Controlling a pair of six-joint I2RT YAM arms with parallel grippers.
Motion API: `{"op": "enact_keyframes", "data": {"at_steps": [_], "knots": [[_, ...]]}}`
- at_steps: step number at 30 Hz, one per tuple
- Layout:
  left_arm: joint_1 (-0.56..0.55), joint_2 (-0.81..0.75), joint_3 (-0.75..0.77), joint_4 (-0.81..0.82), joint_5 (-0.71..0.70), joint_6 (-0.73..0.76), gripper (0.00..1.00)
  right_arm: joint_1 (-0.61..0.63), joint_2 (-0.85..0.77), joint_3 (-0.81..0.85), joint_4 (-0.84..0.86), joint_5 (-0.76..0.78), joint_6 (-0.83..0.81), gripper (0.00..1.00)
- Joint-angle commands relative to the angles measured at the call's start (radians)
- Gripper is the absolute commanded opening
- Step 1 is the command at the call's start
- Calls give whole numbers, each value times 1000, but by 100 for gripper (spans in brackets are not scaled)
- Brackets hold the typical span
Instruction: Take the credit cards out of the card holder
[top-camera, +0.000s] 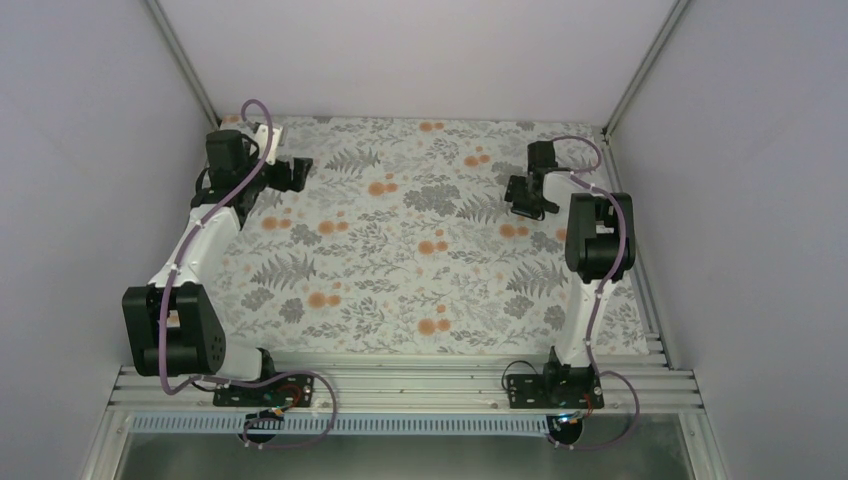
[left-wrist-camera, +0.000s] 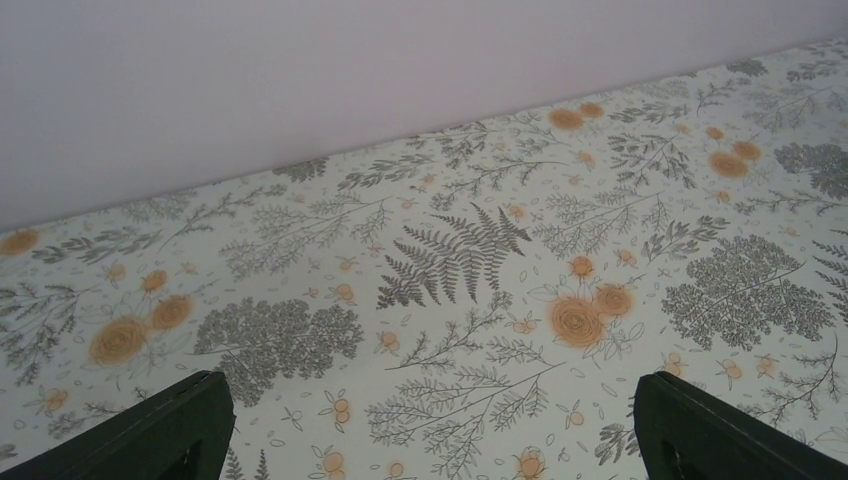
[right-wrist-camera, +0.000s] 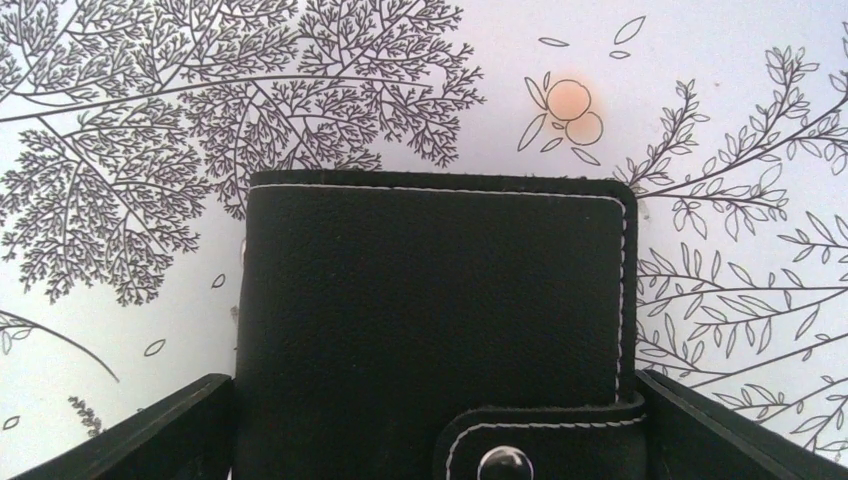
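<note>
The card holder (right-wrist-camera: 430, 290) lies folded shut on the flowered tablecloth, its black outer side up, white stitching along the edges and a snap strap (right-wrist-camera: 545, 435) fastened across it. My right gripper (right-wrist-camera: 435, 430) is open, one finger on each side of the holder's near end, close against its edges. In the top view that gripper (top-camera: 527, 195) hangs at the far right of the table and covers the holder. The credit cards are hidden. My left gripper (top-camera: 290, 172) is open at the far left over bare cloth (left-wrist-camera: 430, 440), holding nothing.
A patterned cloth (top-camera: 400, 260) covers the table. Plain pale walls close in the back and both sides, with the back wall (left-wrist-camera: 300, 80) near the left gripper. A metal rail (top-camera: 400, 385) runs along the near edge by the arm bases.
</note>
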Motion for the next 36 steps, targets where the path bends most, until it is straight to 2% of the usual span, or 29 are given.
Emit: {"op": "enact_keyframes", "data": {"at_steps": [1,5,7,13,17,22,26,31,36], "knots": [[-5,-23,-2,-9,28,5,100,1,32,-37,-48,-19,14,92],[-6,-20,3,-15,42,6,100,0,16,-57,-47,-16,5,75],[-8,-16,8,-26,58,14,100,1,8,-61,-50,-15,-1,71],[-21,11,43,-81,86,42,100,20,-87,-94,-16,-81,-16,67],[-28,37,121,-167,101,56,100,75,-221,-124,52,-167,-24,65],[-69,23,228,-253,226,30,99,232,-408,-167,220,-281,5,63],[-137,23,308,-309,327,-20,96,417,-518,-171,394,-327,20,62],[-188,40,392,-335,454,-122,100,592,-543,-123,530,-357,-22,63],[-193,-3,384,-293,511,-169,100,679,-519,-47,514,-359,-82,63]]}}
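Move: The black card holder lies flat on the table, already between the right hand's open fingers, its middle straight below the hand point by about 1 cm and level with it both fore-and-aft and sideways. From the left hand, raised over the far left of the table, the holder is far off to the right: roughly 56 cm right, some 6 cm farther out and 23 cm lower. Nothing else lies on the table. Closing first, the right fingers pinch the card holder by its two side edges, then sweep it left and up, about 35 cm across and 30 cm high, drawing back some, while the wrist levels and swings counter-clockwise towards the left gripper. The left hand, wide open, comes to meet the holder late, moving right and up and turning clockwise. ##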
